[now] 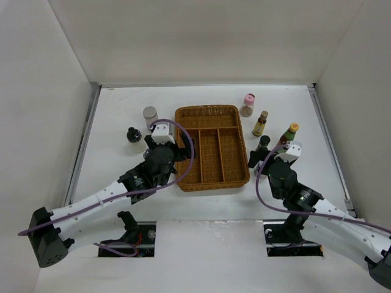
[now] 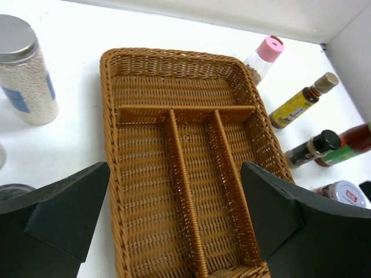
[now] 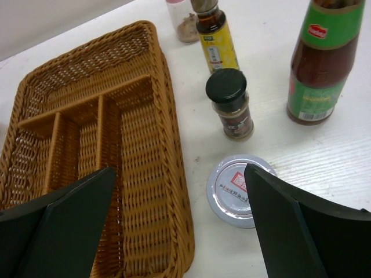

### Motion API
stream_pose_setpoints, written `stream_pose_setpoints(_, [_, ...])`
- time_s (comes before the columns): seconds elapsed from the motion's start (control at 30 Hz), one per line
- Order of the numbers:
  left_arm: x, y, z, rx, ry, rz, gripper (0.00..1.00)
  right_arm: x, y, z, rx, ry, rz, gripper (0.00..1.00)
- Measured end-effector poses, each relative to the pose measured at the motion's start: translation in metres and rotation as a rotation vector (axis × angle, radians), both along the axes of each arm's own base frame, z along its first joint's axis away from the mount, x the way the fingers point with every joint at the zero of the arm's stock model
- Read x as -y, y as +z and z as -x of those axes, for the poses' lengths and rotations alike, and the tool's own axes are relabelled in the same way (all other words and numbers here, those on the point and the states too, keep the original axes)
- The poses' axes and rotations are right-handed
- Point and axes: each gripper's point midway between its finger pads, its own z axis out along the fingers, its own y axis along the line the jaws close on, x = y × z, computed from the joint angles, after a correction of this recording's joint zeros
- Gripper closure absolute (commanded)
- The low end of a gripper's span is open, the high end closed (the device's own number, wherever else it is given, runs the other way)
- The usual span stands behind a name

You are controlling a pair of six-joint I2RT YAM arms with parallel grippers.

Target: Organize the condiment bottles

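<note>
The condiment bottles stand on both sides of the wicker tray (image 1: 208, 110). On its left are a grey-capped jar (image 1: 150, 115) and a black-capped bottle (image 1: 134, 135). On its right are a pink-capped bottle (image 1: 248, 105), a yellow-labelled bottle (image 1: 261, 124), a small black-capped jar (image 1: 263, 144) and a red sauce bottle (image 1: 289, 133). A silver-lidded jar (image 3: 239, 188) stands under my right gripper's right finger. My left gripper (image 1: 179, 154) is open and empty over the tray's left side (image 2: 175, 191). My right gripper (image 1: 256, 160) is open and empty just to the right of the tray.
The tray (image 2: 174, 55) has one cross compartment at the far end and three long ones, all empty. White walls close in the table on the left, back and right. The arm bases are at the near edge.
</note>
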Motion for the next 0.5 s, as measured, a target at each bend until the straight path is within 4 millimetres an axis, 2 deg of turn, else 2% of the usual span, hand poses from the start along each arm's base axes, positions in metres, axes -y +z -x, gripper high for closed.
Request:
stream_pose_setpoints(0.13, [-0.015,0.004,0.001,-0.002,0.054,-0.030,0.00,-0.011,0.002,0.000,0.016,0.047,-0.014,0.00])
stream_pose_setpoints(0.23, [-0.036,0.011,0.003,0.012,0.106,-0.051,0.00,-0.025,0.005,-0.004,0.027,0.106,-0.020,0.00])
stream_pose_setpoints(0.27, [-0.044,0.015,0.004,0.021,0.128,-0.051,0.00,-0.030,0.004,-0.005,0.027,0.128,-0.016,0.04])
stream_pose_setpoints(0.3, [-0.051,0.019,0.005,0.030,0.149,-0.050,0.00,-0.037,0.004,-0.006,0.027,0.156,-0.011,0.15])
stream_pose_setpoints(0.33, [-0.060,0.023,0.006,0.039,0.173,-0.048,0.00,-0.042,0.004,-0.006,0.029,0.184,-0.006,0.37])
stream_pose_setpoints(0.37, [-0.069,0.027,0.008,0.048,0.196,-0.045,0.00,-0.049,0.005,-0.004,0.032,0.220,-0.002,0.54])
stream_pose_setpoints(0.4, [-0.076,0.030,0.009,0.055,0.217,-0.041,0.05,-0.055,0.007,-0.003,0.041,0.248,-0.006,0.68])
stream_pose_setpoints(0.47, [-0.086,0.034,0.013,0.062,0.244,-0.039,0.53,-0.067,0.014,0.001,0.063,0.302,-0.026,0.80])
stream_pose_setpoints(0.5, [-0.091,0.035,0.015,0.061,0.255,-0.047,0.61,-0.073,0.017,0.003,0.071,0.328,-0.037,0.81])
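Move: The black-lidded jar stands about 11 cm to the left hand's left, level with it and some 18 cm lower; the dark-topped shaker is roughly 17 cm left and 7 ahead, the silver-lidded jar 11 left and 14 ahead. The basket's middle lies about 18 cm left, 7 ahead and 14 below the right hand; the white-lidded jar is almost under that hand, 1 cm right, the dark-capped bottle 2 cm right and 6 ahead. Leftward together, both hands swing through the air and turn counter-clockwise. The left travels about 9 cm, rising a little, from over the basket towards the black-lidded jar, its fingers starting to close; the right goes about 7 cm off the white-lidded jar towards the basket, turning some 20 degrees and drawing its fingers most of the way shut on nothing. ##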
